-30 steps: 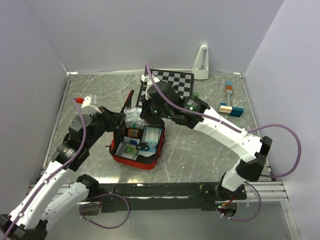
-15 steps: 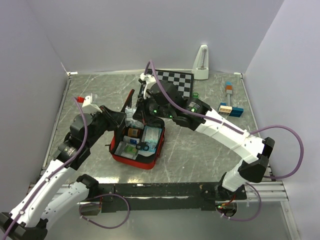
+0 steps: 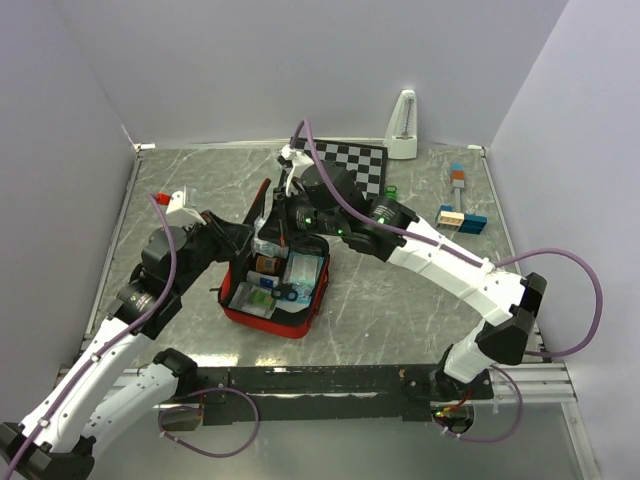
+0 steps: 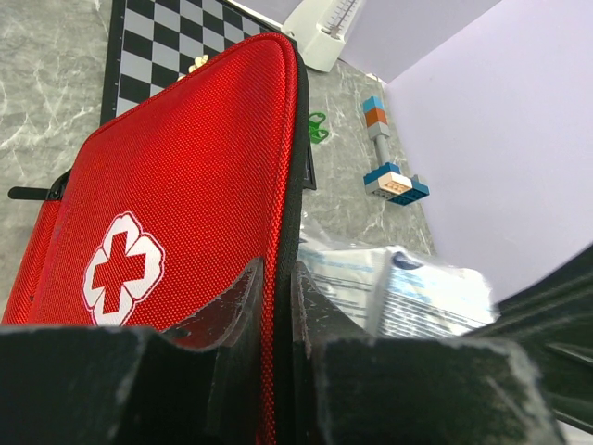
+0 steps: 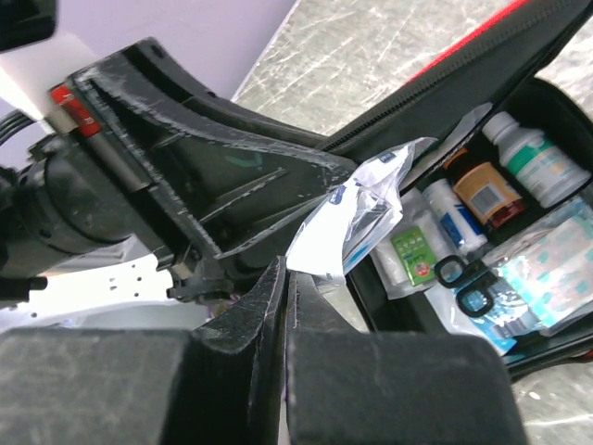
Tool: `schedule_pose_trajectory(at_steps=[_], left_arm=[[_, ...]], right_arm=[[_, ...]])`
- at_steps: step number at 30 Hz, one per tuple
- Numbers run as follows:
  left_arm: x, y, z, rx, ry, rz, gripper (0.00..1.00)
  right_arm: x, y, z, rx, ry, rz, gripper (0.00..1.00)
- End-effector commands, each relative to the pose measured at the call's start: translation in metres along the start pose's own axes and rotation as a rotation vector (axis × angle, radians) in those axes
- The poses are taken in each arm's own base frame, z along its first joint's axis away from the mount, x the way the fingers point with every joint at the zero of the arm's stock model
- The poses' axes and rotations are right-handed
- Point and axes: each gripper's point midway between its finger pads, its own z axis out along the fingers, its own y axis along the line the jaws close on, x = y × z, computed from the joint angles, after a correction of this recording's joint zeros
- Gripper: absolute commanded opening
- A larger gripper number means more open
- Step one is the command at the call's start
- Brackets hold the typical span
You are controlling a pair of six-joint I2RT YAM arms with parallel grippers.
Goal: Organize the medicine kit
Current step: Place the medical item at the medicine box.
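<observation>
The medicine kit (image 3: 270, 322) lies open in front of the left arm, its black tray full of bottles (image 5: 528, 159), a green sachet (image 5: 412, 252), scissors (image 5: 463, 283) and plasters. Its red lid (image 4: 185, 195), marked with a red cross on a white flower shape, stands upright. My left gripper (image 4: 278, 278) is shut on the lid's zip edge and holds it up. A white and clear plastic packet (image 5: 347, 218) hangs over the tray's back left corner, with my right gripper (image 5: 285, 269) shut on its lower corner. In the top view the right gripper (image 3: 275, 232) sits just right of the lid.
The black-and-white chessboard (image 3: 350, 162) lies right behind the kit. A white metronome (image 3: 403, 125) stands at the back wall. Coloured blocks (image 3: 460, 215) and a small green ring (image 3: 390, 190) lie to the right. Walls close in on the left, back and right.
My right gripper has drawn slightly back and left with the packet, closer to the raised lid. The left gripper still holds the lid up, barely moved.
</observation>
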Motion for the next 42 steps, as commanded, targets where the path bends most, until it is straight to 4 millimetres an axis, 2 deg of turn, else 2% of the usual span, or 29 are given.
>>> schedule_pose_trajectory(at_steps=[1,9,17,27,39,40,42], left_arm=[[0.012,0.012,0.005,-0.034,0.032,0.013,0.01],[0.01,0.009,0.003,-0.027,0.03,0.009,0.01],[0.001,0.002,-0.007,-0.009,0.004,0.003,0.01],[0.002,0.0,-0.01,0.001,0.011,0.002,0.01],[-0.004,-0.006,-0.016,0.019,-0.005,0.001,0.01],[-0.004,-0.004,-0.016,0.013,-0.005,0.002,0.01],[-0.004,-0.003,-0.016,0.007,-0.005,0.005,0.01]], right_arm=[[-0.015,0.01,0.009,-0.079,-0.051,0.064,0.0],[-0.018,-0.001,0.018,-0.109,-0.084,0.107,0.0],[-0.017,-0.009,0.038,-0.112,-0.088,0.138,0.0],[-0.021,-0.007,0.057,-0.169,-0.12,0.218,0.0],[-0.002,-0.028,0.095,-0.074,-0.004,0.211,0.0],[-0.002,-0.027,0.095,-0.077,0.002,0.203,0.01],[-0.004,-0.024,0.089,-0.086,-0.008,0.19,0.17]])
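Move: The right hand holds the clear pouch; the mesh pocket on the inside of the medicine box's raised lid lies about 6 cm ahead, 6 cm to its left and 12 cm lower. Down in the box, some 23 cm below that hand, the brown bottle lies about 2 cm ahead and 3 cm left, the scissors 3 cm back and 1 cm right. From the left hand, on the lid's edge, the pocket is roughly 3 cm ahead, 3 cm right and 7 cm down. The right hand carries the pinched pouch down about 9 cm while working some 5 cm forward and 5 cm left, past the lid's upper edge and along its inner face into the mesh pocket, rolling about 15 degrees so its forward side dips, fingers still all but shut. The left hand keeps its pinch on the lid's edge and draws it a little left and slightly up, about 1.5 cm in all. ##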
